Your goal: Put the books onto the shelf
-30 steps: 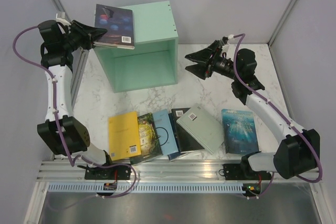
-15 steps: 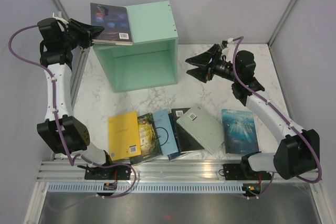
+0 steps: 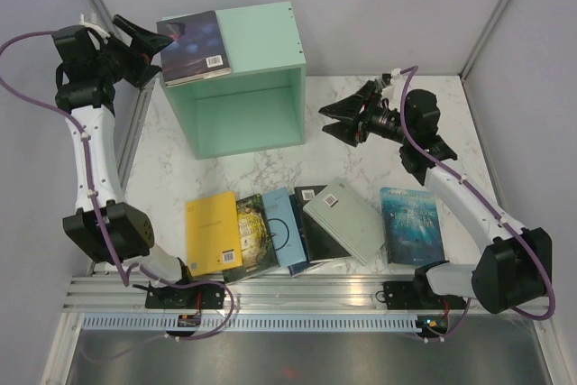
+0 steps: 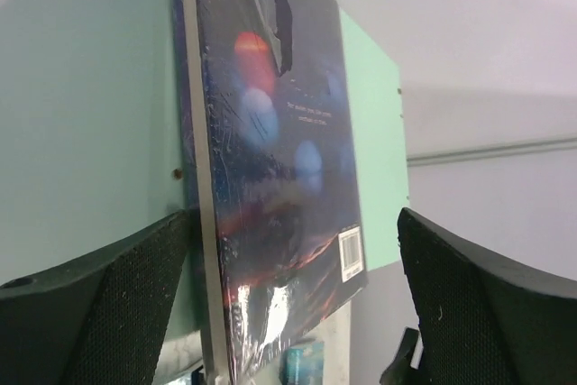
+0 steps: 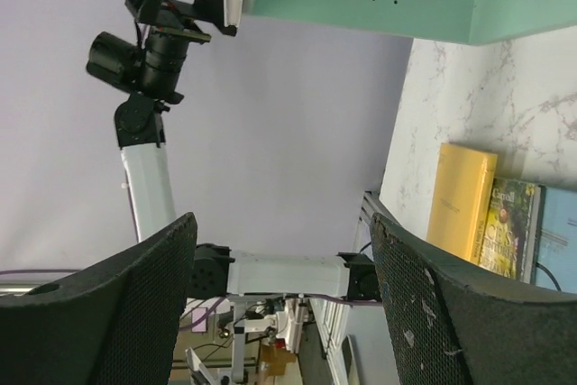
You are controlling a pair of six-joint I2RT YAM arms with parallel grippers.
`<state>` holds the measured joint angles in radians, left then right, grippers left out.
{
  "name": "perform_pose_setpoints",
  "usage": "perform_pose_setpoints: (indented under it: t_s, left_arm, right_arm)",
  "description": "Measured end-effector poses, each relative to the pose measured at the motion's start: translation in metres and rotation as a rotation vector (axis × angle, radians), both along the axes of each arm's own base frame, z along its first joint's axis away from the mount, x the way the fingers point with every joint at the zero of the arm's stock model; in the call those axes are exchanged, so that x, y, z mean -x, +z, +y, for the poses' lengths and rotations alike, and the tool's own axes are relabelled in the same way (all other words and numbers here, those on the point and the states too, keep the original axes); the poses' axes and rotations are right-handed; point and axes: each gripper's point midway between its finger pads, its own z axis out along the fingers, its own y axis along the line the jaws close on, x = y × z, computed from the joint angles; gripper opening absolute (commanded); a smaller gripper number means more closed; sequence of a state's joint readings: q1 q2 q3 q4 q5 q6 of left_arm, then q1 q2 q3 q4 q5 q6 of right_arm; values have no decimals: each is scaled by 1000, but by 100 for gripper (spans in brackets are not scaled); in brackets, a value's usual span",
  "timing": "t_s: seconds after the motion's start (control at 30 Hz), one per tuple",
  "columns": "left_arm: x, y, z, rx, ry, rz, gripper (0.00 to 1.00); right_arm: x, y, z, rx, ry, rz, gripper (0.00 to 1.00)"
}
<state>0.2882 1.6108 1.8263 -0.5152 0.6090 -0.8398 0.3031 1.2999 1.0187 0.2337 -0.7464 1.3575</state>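
A dark blue starry book [image 3: 192,45] lies flat on top of the mint-green shelf [image 3: 266,38], overhanging its left edge. My left gripper [image 3: 156,54] stands open around that overhanging edge. In the left wrist view the book [image 4: 279,160] sits between the wide-apart jaws of the gripper [image 4: 293,215], close against the left finger [image 4: 117,295]. My right gripper [image 3: 338,121] hangs open and empty right of the shelf. The other books lie in a row near the front: yellow [image 3: 214,232], dark with gold art [image 3: 255,233], pale blue [image 3: 284,227], black [image 3: 317,239], pale mint-green [image 3: 345,221] and teal-blue [image 3: 410,223].
The shelf's open side [image 3: 248,119] faces the arms, and nothing shows inside it. The marble table [image 3: 361,164] ends at the metal rail [image 3: 297,295] in front. Grey walls and corner posts [image 3: 491,11] close in the back and sides.
My left gripper has opened and let go of the starry book, which now rests on the shelf top. The left arm has drawn back slightly to the left. The right arm barely moved.
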Motion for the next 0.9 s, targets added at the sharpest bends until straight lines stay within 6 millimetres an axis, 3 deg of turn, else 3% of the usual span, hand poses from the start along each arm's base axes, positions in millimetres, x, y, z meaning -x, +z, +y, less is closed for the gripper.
perform_pose_setpoints:
  t_s: [0.1, 0.23, 0.3, 0.4, 0.5, 0.57, 0.73, 0.83, 0.9]
  left_arm:
    - [21, -1, 17, -57, 78, 37, 100]
    - [80, -9, 45, -147, 252, 132, 100]
    - [108, -14, 44, -171, 298, 156, 100]
    - [145, -37, 35, -184, 330, 219, 100]
    - [166, -79, 31, -185, 344, 330, 100]
    - [176, -117, 31, -180, 348, 427, 100]
    - [207, -228, 12, -112, 276, 689, 100]
    - [235, -279, -6, -58, 225, 790, 100]
    - [249, -301, -14, -38, 204, 830, 100]
  right_arm:
    - [4, -8, -2, 42, 1, -6, 81]
    - [12, -26, -3, 141, 4, -29, 81]
    - [19, -42, 4, 217, 14, -32, 81]
    - [46, -68, 35, 338, 110, -31, 81]
    - [76, -94, 70, 425, 227, -34, 82]
    - [90, -113, 85, 473, 273, -21, 82]
    - [103, -153, 115, 557, 348, 15, 81]
    - [107, -178, 131, 569, 384, 43, 81]
    - [108, -193, 139, 559, 398, 68, 81]
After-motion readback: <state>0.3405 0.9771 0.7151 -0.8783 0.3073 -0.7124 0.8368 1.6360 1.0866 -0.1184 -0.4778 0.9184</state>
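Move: From the left hand, high by the dark blue book on the shelf top (8 cm right, 2 ahead, 5 below), the yellow book lies about 31 cm back, 7 right and 39 below. From the right hand, the yellow book is roughly 16 cm back, 30 left and 33 below; the Alice book is 17 back, 20 left, and the light blue book 15 back, 11 left, both about as low. Both open hands sink towards the yellow book, left 30 cm and backward, right 20, leftward and backward. ##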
